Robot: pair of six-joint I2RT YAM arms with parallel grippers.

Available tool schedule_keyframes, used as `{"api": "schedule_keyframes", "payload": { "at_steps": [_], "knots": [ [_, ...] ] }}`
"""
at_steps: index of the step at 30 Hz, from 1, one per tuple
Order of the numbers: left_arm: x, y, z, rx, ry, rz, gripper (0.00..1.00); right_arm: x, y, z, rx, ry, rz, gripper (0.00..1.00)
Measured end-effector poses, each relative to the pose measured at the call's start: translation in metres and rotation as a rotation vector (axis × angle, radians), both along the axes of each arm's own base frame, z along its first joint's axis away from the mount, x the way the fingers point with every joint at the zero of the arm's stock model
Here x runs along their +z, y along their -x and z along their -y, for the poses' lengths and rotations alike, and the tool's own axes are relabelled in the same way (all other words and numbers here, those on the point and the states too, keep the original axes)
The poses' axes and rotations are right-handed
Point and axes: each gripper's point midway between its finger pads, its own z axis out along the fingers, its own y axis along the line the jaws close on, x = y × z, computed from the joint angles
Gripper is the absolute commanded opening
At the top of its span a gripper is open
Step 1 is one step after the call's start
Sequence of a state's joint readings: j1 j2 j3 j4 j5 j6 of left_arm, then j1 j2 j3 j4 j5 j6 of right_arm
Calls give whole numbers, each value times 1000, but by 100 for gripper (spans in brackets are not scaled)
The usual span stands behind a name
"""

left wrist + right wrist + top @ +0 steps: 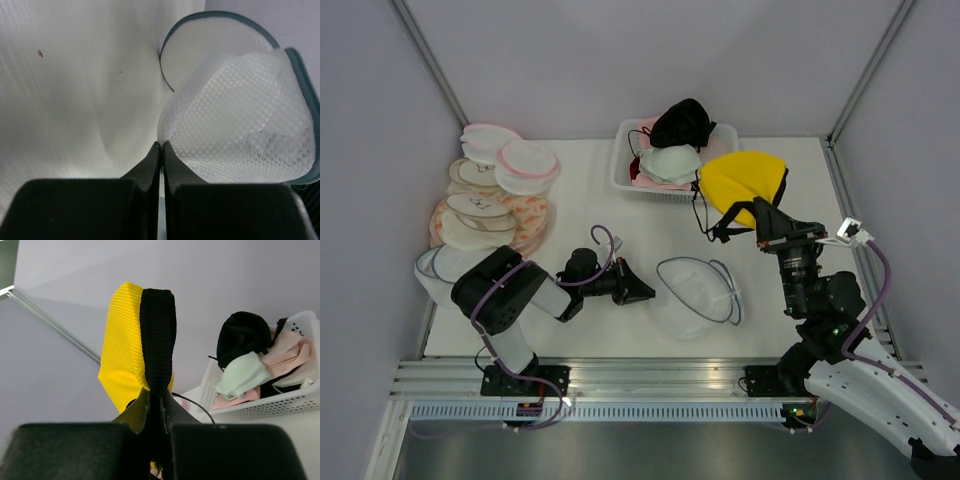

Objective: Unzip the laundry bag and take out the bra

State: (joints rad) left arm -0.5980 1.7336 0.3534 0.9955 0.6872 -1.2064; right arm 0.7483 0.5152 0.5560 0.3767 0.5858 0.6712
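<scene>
The laundry bag (698, 298) lies open and bulging on the white table, its mesh white and its rim dark blue-grey. In the left wrist view the laundry bag (240, 125) fills the right side. My left gripper (648, 292) is at the bag's left edge, and in its own view the left gripper (161, 145) has its jaws shut on a corner of the mesh. My right gripper (760, 212) holds the yellow bra (745, 180) up off the table, right of the bag. In its wrist view the right gripper (159, 392) is shut on the black edging of the bra (122, 355).
A white basket (625, 165) at the back centre holds a black bra (682, 122) and a mint bra (670, 160); the basket (280, 400) also shows in the right wrist view. Pink-rimmed and beige round bags (495, 190) are stacked at the left. Enclosure walls surround the table.
</scene>
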Motion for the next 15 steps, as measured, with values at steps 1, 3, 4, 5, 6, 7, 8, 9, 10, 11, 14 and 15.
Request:
{"api": "schedule_keyframes", "payload": {
  "at_steps": [1,3,4,5,6,7,8,9,10,11,14,15],
  "knots": [
    [0,0,0,-1,0,1,2,0,-1,2,-12,8,-4,0],
    [0,0,0,-2,1,0,2,-5,-5,2,-33,48,-26,0],
    [0,1,0,-4,1,0,2,-10,-8,1,-43,78,-44,0],
    [0,1,0,-4,1,0,2,-15,-13,-1,-59,115,-70,0],
    [0,1,0,-4,1,-1,2,-17,-18,-4,-66,149,-88,0],
    [0,1,0,-4,1,0,2,-19,-24,-7,-80,188,-110,0],
    [0,1,0,-5,1,0,2,-19,-29,-9,-93,216,-125,0],
    [1,1,0,-5,0,-1,2,-20,-37,-13,-109,259,-149,0],
    [2,1,0,-5,0,0,2,-16,-45,-17,-124,295,-164,0],
    [3,1,0,-5,2,3,2,-12,-55,-22,-136,332,-180,0],
    [9,1,0,-6,9,16,2,3,-91,-36,-164,408,-207,0],
    [11,1,0,-6,14,24,2,5,-103,-38,-169,426,-213,0]
  ]
}}
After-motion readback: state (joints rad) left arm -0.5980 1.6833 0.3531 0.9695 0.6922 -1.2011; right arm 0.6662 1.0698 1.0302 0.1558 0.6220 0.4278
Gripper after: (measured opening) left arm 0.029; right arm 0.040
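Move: The bra is already in the right hand; the white basket lies about 32 cm ahead of that hand, 8 cm to its left and some 32 cm lower. The black garment on its back part is roughly 38 cm ahead, 7 cm left and 25 cm down. The laundry bag lies 6 cm back, 4 cm left and 34 cm below. From the left hand, the basket is about 37 cm ahead, 5 cm right and 1 cm lower. Still pinching the bra by its black band, the right hand carries it forward towards the basket, about 10 cm and gathering speed, drifting some 4 cm left. It stays high, dipping about 2 cm and coming back up, while the wrist rolls its left side down some 25 degrees and tips slightly nose-down. The left fingers keep their pinch on the bag's edge, nearly in place. ##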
